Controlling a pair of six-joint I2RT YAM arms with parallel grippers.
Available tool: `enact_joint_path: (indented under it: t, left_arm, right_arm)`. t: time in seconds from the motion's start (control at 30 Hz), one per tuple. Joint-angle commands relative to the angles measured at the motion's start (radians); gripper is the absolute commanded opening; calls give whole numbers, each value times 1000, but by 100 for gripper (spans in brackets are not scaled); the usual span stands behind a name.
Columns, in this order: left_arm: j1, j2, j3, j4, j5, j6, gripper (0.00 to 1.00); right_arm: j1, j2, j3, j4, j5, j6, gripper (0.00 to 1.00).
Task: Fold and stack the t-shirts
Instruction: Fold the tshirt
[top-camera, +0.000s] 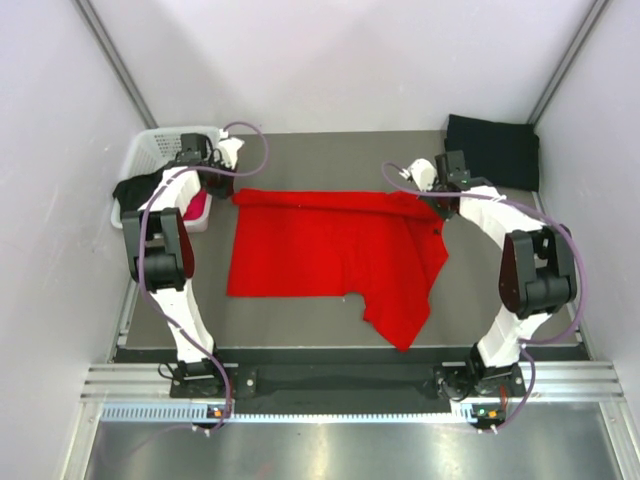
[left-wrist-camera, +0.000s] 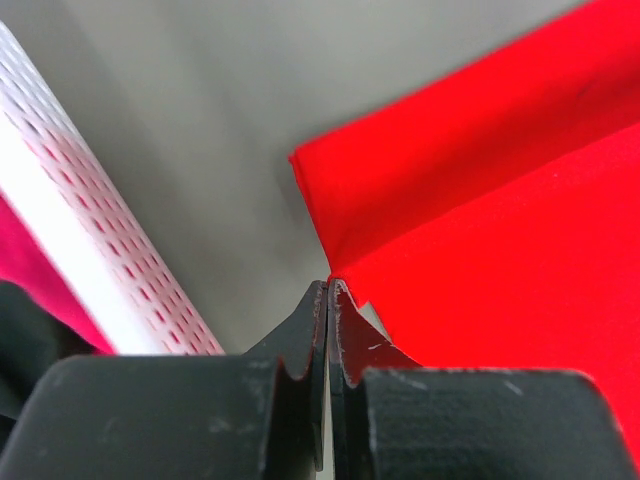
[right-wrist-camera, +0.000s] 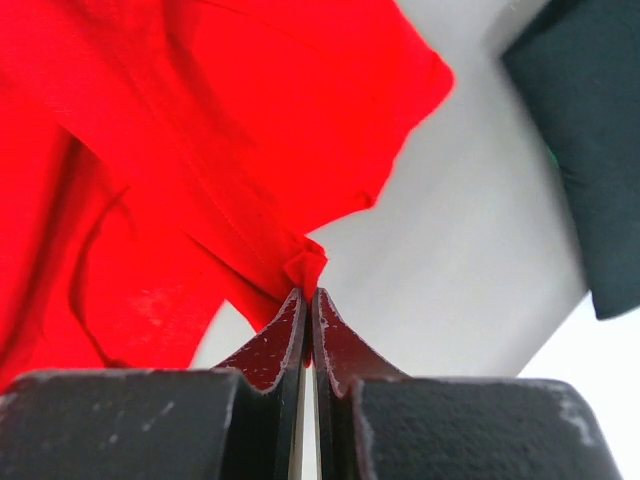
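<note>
A large red t-shirt (top-camera: 320, 250) lies spread on the grey table, its lower right part hanging toward the near edge. My left gripper (top-camera: 232, 195) is at its far left corner, and in the left wrist view the jaws (left-wrist-camera: 328, 288) are shut on the red cloth (left-wrist-camera: 500, 200) at a folded edge. My right gripper (top-camera: 437, 208) is at the far right side. Its jaws (right-wrist-camera: 308, 292) are shut on a small bunch of the red cloth (right-wrist-camera: 200, 130). A folded black t-shirt (top-camera: 492, 150) (right-wrist-camera: 590, 130) lies at the back right.
A white lattice basket (top-camera: 150, 150) (left-wrist-camera: 90, 220) stands at the back left, just left of my left gripper. It holds a black shirt (top-camera: 135, 190) and a pink one (top-camera: 197, 207). White walls close in the table on three sides.
</note>
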Motion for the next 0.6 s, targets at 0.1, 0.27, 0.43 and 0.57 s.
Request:
enact_joint_path:
  t: [0.1,0.27,0.43,0.57]
  left_arm:
    - [8,-37,-30,-12,-67,51,0]
    - [8,-92,-14,-39,-44,51,27]
    - [8,-155,35,-51,56,35,40]
    - [3,-105,73,-19,87,-18,43]
  right_arm:
    - [62,-54,-18,-18,-53,37,4]
    - [63,-83,14,-146,-115,46,29]
    - [36,-139,78,-156,-123,38,39]
    - [25,-50,182,-172,-186,32,39]
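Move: The t-shirt's far edge is already turned back towards the robot, its two corners pinched just above the spots on the shirt body where they will lie: for each hand about 1 cm back and 2 cm below, the right hand's also some 2 cm left. The fold line is roughly 5 cm ahead of either hand, straight ahead. The basket's middle is about 15 cm left of the left hand and 4 cm ahead; the black folded cloth is some 14 cm ahead and 14 cm right of the right hand. The t-shirt's turned-back corners are lowered the last centimetre towards its body; the left hand also draws back about 1 cm, while the right goes some 3 cm left and then 3 to 4 cm back. Both sets of fingers open to a bit under half, let go of the cloth, and then rise clear, the left about 6 cm, the right about 5 cm and slightly forward. ##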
